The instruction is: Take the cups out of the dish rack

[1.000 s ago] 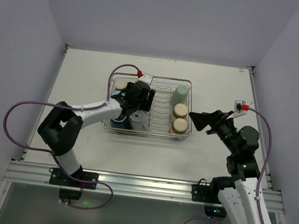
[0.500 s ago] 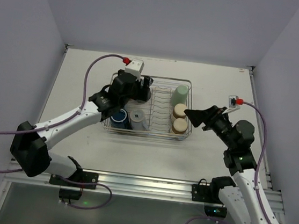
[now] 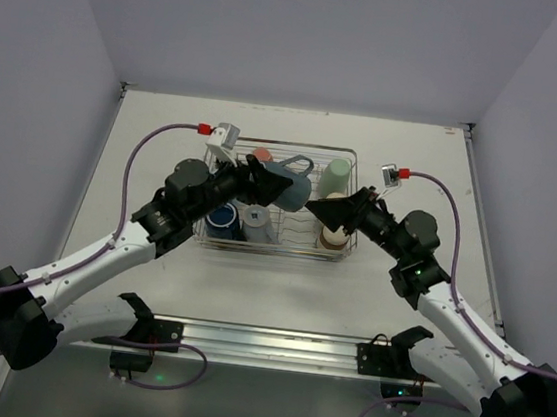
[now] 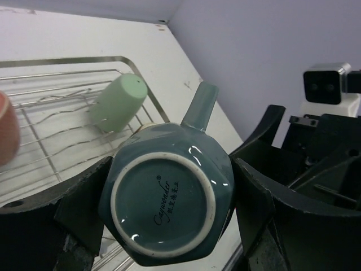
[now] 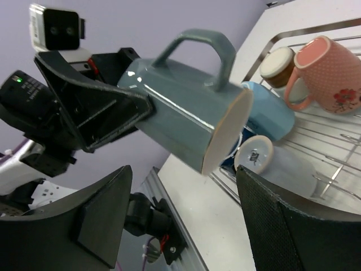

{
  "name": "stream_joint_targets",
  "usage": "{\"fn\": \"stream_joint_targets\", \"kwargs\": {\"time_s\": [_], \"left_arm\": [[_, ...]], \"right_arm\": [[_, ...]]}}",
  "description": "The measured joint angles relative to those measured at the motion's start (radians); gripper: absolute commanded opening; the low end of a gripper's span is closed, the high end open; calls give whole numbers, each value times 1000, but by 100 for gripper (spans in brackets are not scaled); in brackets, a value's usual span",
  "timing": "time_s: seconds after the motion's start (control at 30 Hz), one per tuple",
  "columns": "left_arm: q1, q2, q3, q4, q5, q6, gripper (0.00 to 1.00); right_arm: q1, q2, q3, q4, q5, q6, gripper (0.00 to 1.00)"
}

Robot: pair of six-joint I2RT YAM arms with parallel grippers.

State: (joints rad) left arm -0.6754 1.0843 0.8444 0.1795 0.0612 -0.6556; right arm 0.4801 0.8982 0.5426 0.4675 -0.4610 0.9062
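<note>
My left gripper (image 3: 264,181) (image 4: 168,204) is shut on a grey-blue mug (image 3: 288,181) (image 4: 166,197) (image 5: 186,93), one finger on each side of its base. It holds the mug on its side above the dish rack (image 3: 273,252) (image 4: 56,61) (image 5: 316,29), handle up and mouth towards the right arm. My right gripper (image 3: 321,208) (image 5: 186,220) is open just short of the mug's rim, with nothing between its fingers. Still in the rack are a pink mug (image 3: 261,154) (image 5: 324,70), a light blue cup (image 5: 271,107), a navy cup (image 3: 222,218), a grey-white tumbler (image 3: 257,223) (image 5: 296,166), a mint green cup (image 3: 338,170) (image 4: 117,101) and a cream cup (image 3: 334,237).
A brown-and-cream cup (image 5: 277,65) stands at the rack's far end beside the pink mug. The rack's divider prongs (image 3: 302,226) run across its middle. White walls close the table on three sides, and an aluminium rail (image 3: 263,343) runs along the near edge.
The left arm lifted the grey-blue mug out of the rack and turned it towards the right. The right gripper came left to the mug's mouth, its jaws narrowing somewhat.
</note>
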Motion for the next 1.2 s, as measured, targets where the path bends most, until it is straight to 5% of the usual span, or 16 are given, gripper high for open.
{"fn": "stream_joint_targets", "kwargs": {"time_s": [0.27, 0.4, 0.47, 0.6, 0.7, 0.9, 1.2], "left_arm": [[0, 2, -132, 226, 122, -175, 3], [0, 2, -177, 345, 134, -233, 6], [-4, 2, -190, 385, 132, -252, 17], [-4, 2, -200, 450, 130, -276, 75], [-4, -1, -200, 498, 141, -312, 95], [-12, -56, -201, 416, 151, -252, 100], [-13, -306, -65, 9, 46, 7, 100]], "right_arm": [[43, 99, 1, 150, -3, 63, 63], [55, 130, 2, 232, -4, 102, 42], [65, 143, 3, 282, -6, 127, 37], [79, 154, 6, 364, -4, 171, 19], [85, 172, 6, 464, -24, 230, 0], [103, 192, 13, 512, -59, 262, 0], [67, 71, 126, 147, -46, 98, 0]]}}
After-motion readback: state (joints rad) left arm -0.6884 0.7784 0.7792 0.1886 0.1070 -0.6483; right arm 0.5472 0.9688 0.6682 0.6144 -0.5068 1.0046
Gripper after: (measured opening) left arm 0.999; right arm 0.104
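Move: The blue-grey cup is already in the left gripper by its base end, middle about 5 cm to the right and 1 ahead, handle up, mouth towards the empty right gripper, which waits some 13 cm to the right and 2 back. From the right gripper the cup's middle is about 8 cm left, 3 ahead and slightly above. In the rack some 21 cm below the right gripper, the green cup stands 20 ahead and 4 right, the nearer brown-banded cup 11 ahead and 5 right. Raise the open right gripper about 6 cm while easing it some 4 cm left, and shut its fingers on the cup's rim wall, one inside the mouth. Meanwhile bring the left gripper a little back, up and right, tilting its tips up some 20 degrees; once the rim is pinched, open it and draw it off the base, up, left and back. ##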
